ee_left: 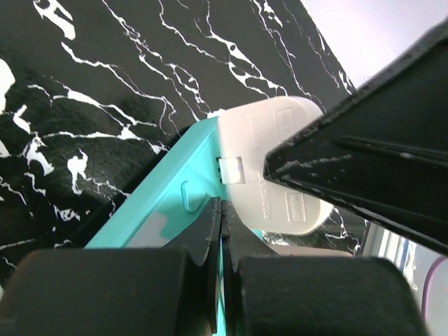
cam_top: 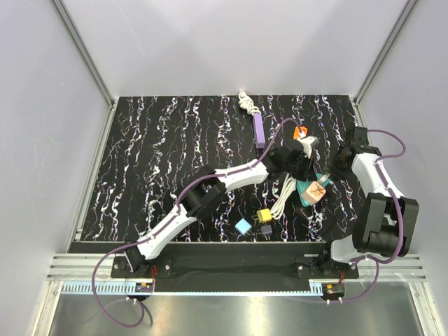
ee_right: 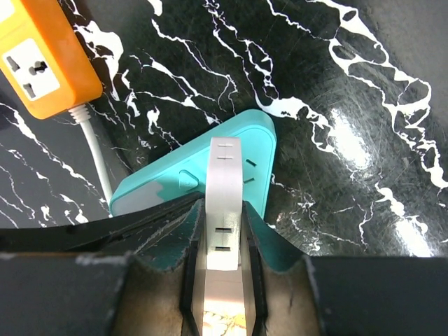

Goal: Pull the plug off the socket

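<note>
A white plug [ee_right: 224, 175] sits in the teal socket [ee_right: 175, 183], which lies on the black marbled table. My right gripper [ee_right: 224, 206] is shut on the plug, one pad on each flat side. In the left wrist view the plug [ee_left: 262, 157] stands on the teal socket [ee_left: 164, 210], with a black right finger [ee_left: 364, 164] across it. My left gripper [ee_left: 222, 206] is shut with nothing between its fingers, and its tips rest on the socket face beside the plug. From above, both grippers meet at the teal socket [cam_top: 306, 194] at the right of the table.
An orange socket block [ee_right: 42, 59] with a white cable lies just beyond the teal one. A purple power strip [cam_top: 259, 129] lies at the back centre. A coiled white cable [cam_top: 283, 196] and small yellow [cam_top: 264, 215], blue [cam_top: 243, 226] and dark cubes lie near the front.
</note>
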### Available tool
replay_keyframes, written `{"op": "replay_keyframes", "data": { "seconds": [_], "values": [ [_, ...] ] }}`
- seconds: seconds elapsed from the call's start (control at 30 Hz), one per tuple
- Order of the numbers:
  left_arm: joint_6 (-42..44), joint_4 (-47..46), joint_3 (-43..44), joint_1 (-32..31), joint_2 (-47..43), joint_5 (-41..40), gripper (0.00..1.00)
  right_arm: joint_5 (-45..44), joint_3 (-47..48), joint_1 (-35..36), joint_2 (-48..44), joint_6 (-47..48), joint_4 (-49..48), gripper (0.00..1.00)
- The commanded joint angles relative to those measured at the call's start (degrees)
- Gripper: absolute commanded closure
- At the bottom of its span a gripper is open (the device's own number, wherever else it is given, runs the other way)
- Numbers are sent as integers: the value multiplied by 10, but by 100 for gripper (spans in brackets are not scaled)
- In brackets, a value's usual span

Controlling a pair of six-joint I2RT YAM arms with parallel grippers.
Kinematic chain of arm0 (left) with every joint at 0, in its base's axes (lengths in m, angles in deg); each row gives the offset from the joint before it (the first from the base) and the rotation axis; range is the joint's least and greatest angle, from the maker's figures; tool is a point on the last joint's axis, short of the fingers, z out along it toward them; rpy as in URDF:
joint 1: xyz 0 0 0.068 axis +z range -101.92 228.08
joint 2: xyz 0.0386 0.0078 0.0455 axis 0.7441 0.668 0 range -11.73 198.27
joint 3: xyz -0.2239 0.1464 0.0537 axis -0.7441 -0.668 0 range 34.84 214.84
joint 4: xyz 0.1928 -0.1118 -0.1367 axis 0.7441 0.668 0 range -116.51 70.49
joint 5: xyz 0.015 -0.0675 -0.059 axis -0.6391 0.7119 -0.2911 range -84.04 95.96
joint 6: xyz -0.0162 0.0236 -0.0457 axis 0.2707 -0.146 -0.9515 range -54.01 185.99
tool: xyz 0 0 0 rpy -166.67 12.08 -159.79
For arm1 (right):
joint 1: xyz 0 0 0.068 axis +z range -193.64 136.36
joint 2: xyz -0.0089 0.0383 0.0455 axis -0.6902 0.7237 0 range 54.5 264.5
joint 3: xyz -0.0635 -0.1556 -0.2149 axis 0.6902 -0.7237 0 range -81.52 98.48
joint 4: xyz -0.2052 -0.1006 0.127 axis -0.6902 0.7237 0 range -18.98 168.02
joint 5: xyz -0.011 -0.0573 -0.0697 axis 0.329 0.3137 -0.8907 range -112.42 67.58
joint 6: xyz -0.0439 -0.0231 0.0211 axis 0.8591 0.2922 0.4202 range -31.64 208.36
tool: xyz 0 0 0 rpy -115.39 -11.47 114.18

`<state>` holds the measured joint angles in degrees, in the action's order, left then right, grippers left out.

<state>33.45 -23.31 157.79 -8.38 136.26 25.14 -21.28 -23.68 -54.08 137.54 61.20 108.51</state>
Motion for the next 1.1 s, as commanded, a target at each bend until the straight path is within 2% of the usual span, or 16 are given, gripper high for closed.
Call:
{"op": "replay_keyframes", "data": {
  "seconds": [0.0,0.27,0.53,0.63,0.67,0.77,0.8,0.93,1.0,1.07],
  "values": [
    [10,117,1,3,74,-38,100,52,59,3,-15,-26,-5,100],
    [-8,112,29,6,102,-35,100,14,94,0,-39,-9,47,100],
    [22,74,-16,13,13,2,98,-67,81,0,-104,3,65,100],
    [30,35,-82,20,-61,10,83,-57,81,2,-119,9,80,100],
    [30,20,-102,22,-101,16,67,-49,83,6,-125,12,93,100],
    [29,-30,-185,38,-183,23,51,-35,91,21,-148,18,112,100],
    [32,-44,-227,43,-205,18,50,-24,90,25,-156,20,115,100],
    [64,-43,-295,66,-324,-1,45,21,92,39,-180,33,124,100],
    [77,-22,-337,70,-400,-28,41,78,87,52,-180,36,121,100],
    [93,-8,-375,77,-485,-82,39,108,85,113,-166,27,119,100]
  ]
}}
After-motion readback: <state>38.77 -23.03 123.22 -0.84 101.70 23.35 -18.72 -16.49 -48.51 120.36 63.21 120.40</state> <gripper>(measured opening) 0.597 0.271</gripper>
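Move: The left hand's shut fingertips already bear on the turquoise socket, whose middle is about 4 cm back, 1 cm right and 2 cm below. The right hand already grips the white plug at the socket's far right part; from it the socket's middle lies some 6 cm left, 3 cm back and 5 cm down. The peach plug lies about 5 cm left, 6 cm back and 4 cm down from the right hand, the orange strip roughly 12 cm left, 14 cm ahead and 6 cm down. Keeping its pinch on the white plug, the right hand draws it up off the socket, easing forward at first, then back as it goes on rising to about 11 cm, fingers tipping outward, and swings left at the end. The left hand's shut fingertips stay on the socket, creeping right a little, then open more than halfway and pull off quickly to the left and up, some 15 cm leftward. ##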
